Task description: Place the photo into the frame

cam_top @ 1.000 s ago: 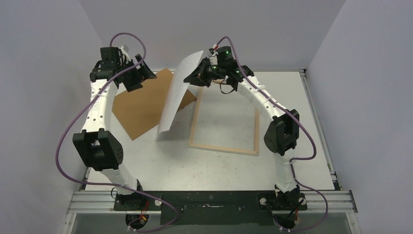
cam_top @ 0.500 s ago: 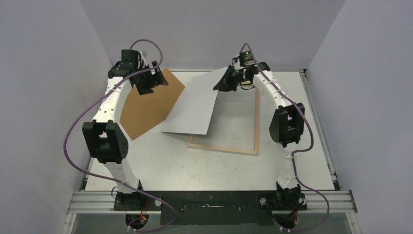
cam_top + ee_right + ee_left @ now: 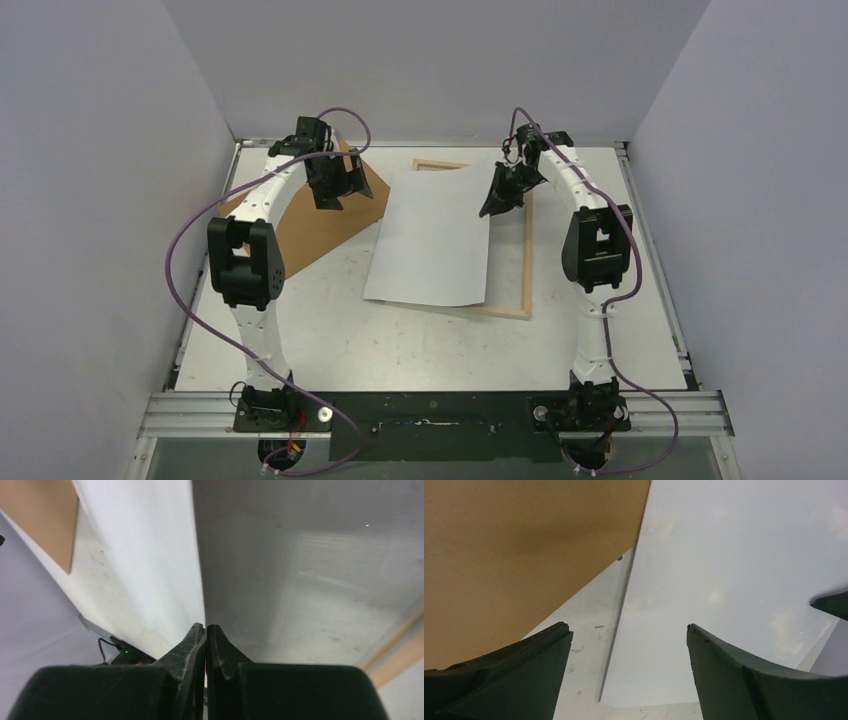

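The photo (image 3: 430, 240) shows only a plain white face and lies almost flat over the left part of the frame (image 3: 527, 255), covering its left rim. The frame's pale wood rim shows at the back, the right and the front right corner. My right gripper (image 3: 497, 205) is shut on the photo's right edge; the right wrist view has the jaws (image 3: 205, 626) pinched on the sheet (image 3: 150, 540) edge-on, with the frame rim (image 3: 400, 650) beyond. My left gripper (image 3: 340, 190) hangs open and empty near the photo's left edge (image 3: 734, 570), fingers (image 3: 549, 645) wide apart.
A plain brown hardboard sheet (image 3: 310, 225) lies at the back left, partly under the left arm, and also fills the upper left of the left wrist view (image 3: 499, 545). Grey walls close the table on three sides. A metal rail (image 3: 440, 410) runs along the near edge.
The right gripper has swung the photo from hanging upright down and to the right, onto the frame. The left arm has moved right, towards the photo's left edge.
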You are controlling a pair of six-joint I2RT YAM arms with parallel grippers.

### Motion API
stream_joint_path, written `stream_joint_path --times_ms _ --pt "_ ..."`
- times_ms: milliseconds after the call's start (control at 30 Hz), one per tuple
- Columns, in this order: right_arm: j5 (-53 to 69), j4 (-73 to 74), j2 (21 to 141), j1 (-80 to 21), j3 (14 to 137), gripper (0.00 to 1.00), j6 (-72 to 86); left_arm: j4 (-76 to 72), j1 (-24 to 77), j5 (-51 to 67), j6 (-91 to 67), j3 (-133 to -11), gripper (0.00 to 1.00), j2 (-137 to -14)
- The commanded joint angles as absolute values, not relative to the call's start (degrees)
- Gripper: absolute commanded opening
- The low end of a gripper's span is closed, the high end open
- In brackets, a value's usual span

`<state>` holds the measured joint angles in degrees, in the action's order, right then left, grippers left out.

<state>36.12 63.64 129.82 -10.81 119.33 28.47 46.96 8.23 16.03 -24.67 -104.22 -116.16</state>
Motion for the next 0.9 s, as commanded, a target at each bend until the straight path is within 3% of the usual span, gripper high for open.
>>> stream_joint_path --times_ms 0,667,867 --pt "29.04 68.67 127.60 -8.69 119.78 0.00 21.58 45.15 9.27 18.35 -23.40 -107.25 0.84 -118.58" --pt "24.66 68.05 127.52 -6.21 120.62 0.00 11.97 42.43 14.29 24.85 -24.14 -108.25 0.72 -127.98" --pt "24.67 68.45 128.83 -6.29 123.76 0.00 10.05 45.99 14.89 23.49 -24.12 -110.68 0.61 -130.70"
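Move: My right hand grips the photo by its right edge; the wooden frame it is being taken to has its middle about 5 cm to the left of that hand, 2 cm back and 10 cm below, its right rail some 11 cm to the right. The photo's own middle is roughly 12 cm left and 3 cm back. From my open left hand, the frame's left rail lies about 11 cm right, 3 cm back and 11 cm below; the brown board's middle is 10 cm left and 2 cm ahead. Keeping the pinch on the photo's edge, I carry my right hand about 7 cm to the right while sinking slightly, tipping the fingers more steeply down, and then nearly halt short of the frame's right rail. Meanwhile my left hand drops some 8 cm and goes almost as far right, towards the frame's left rail, and its fingers partly close without gripping anything. ##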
